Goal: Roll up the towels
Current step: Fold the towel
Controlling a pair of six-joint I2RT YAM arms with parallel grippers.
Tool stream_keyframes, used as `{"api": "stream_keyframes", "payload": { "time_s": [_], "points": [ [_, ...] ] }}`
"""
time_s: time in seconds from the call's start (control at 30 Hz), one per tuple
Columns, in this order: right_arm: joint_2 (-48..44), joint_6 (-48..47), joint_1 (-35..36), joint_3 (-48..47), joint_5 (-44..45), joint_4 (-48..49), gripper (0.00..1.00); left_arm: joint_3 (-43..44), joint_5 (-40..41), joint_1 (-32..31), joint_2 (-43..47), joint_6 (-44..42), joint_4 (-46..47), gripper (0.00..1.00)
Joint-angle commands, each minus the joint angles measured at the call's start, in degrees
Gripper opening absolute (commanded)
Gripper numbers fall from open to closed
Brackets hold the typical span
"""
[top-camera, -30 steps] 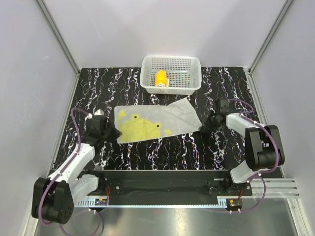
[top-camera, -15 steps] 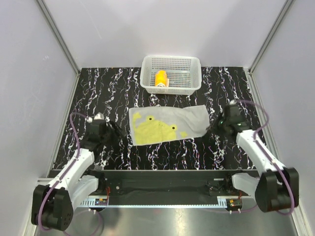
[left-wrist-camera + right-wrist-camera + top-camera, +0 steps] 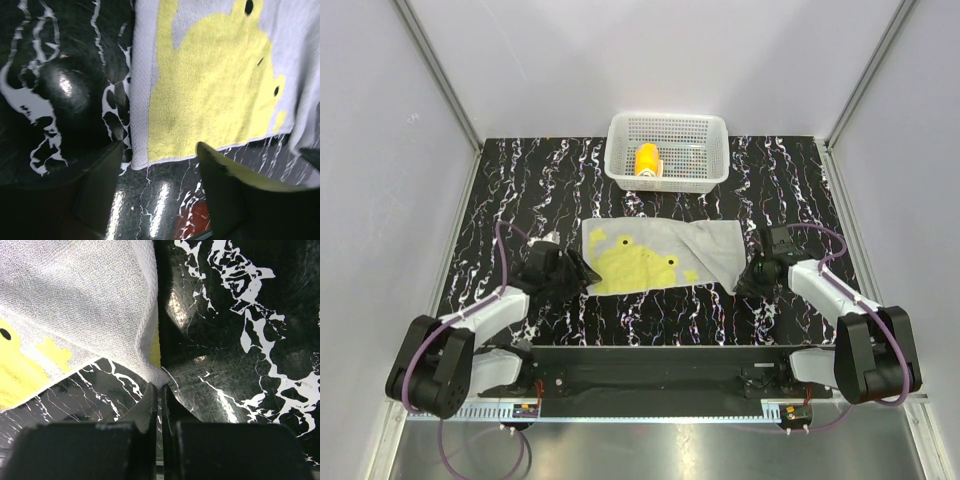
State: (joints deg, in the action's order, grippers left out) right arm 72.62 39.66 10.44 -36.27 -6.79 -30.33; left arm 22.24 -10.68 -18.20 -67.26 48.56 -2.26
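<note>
The light grey towel (image 3: 705, 240) with yellow-green blotches lies spread flat mid-table. My left gripper (image 3: 582, 273) stands open at its near left corner; in the left wrist view the towel (image 3: 215, 90) has that corner just between the tips of my left gripper (image 3: 159, 150), unclamped. My right gripper (image 3: 741, 283) is shut on the near right corner; in the right wrist view the towel (image 3: 75, 300) runs down to the tips of my right gripper (image 3: 160, 386), its edge lifted and turned over. The orange towel (image 3: 646, 160) sits rolled in the basket.
The white perforated basket (image 3: 718, 150) stands at the back centre of the black marbled table (image 3: 520, 190). Grey walls and metal posts close in the left, right and back sides.
My left gripper let go of the grey towel's left corner and opened, then came back beside it. The right gripper dragged the towel rightward and nearer, and it now lies flatter.
</note>
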Motion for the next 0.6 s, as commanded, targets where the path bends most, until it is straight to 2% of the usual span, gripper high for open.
{"api": "stream_keyframes", "payload": {
  "time_s": [0.0, 0.1, 0.23, 0.37, 0.4, 0.43, 0.57],
  "points": [
    [0.07, 0.15, 0.37, -1.44, -0.16, 1.41, 0.00, -0.09, -0.31, -1.40, -3.74, -0.39, -0.21, 0.59],
    [0.50, -0.02, 0.37, -1.17, -0.16, 2.11, 0.00, -0.79, -1.36, -2.02, -5.33, 0.22, 1.91, 0.48],
    [1.21, -0.20, 0.37, -1.08, -0.51, 2.81, 0.00, -1.32, -2.77, -3.25, -7.70, 1.10, 4.54, 0.45],
    [1.47, -0.28, 0.37, -1.17, -0.60, 2.91, 0.00, -1.06, -3.74, -3.69, -9.90, 1.19, 7.09, 0.20],
    [1.47, -0.46, 0.37, -1.34, -0.60, 2.82, 0.00, -0.97, -3.74, -3.69, -10.08, 1.02, 7.10, 0.05],
    [1.47, -0.63, 0.37, -1.43, -0.60, 2.82, 0.00, -0.36, -3.74, -3.69, -9.99, 0.75, 7.10, 0.00],
    [1.12, -0.99, 0.37, -2.05, -0.51, 2.38, 0.00, 1.75, -2.86, -3.69, -7.81, -0.30, 3.94, 0.00]
  ]
}}
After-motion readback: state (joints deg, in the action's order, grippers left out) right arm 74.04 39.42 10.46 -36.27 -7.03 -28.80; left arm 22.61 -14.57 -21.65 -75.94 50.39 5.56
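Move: The grey towel's near left corner lies on the table just under the open left fingers, about 1 cm back, 1 cm to the left and 2 cm below. The towel's far left corner is roughly 13 cm ahead of this hand and 1 cm to its left; the yellow crab's middle is some 4 cm ahead and 9 cm to its right. From the right hand, the near left corner is about 27 cm to the left and 1 cm back, some 2 cm lower. The left fingers pinch the towel's near left corner, closing from about two-thirds open to shut while the hand slides some 3 cm right along the near edge and sinks about 1.5 cm onto the cloth. The right hand stays at the near right corner and keeps it pinched. ##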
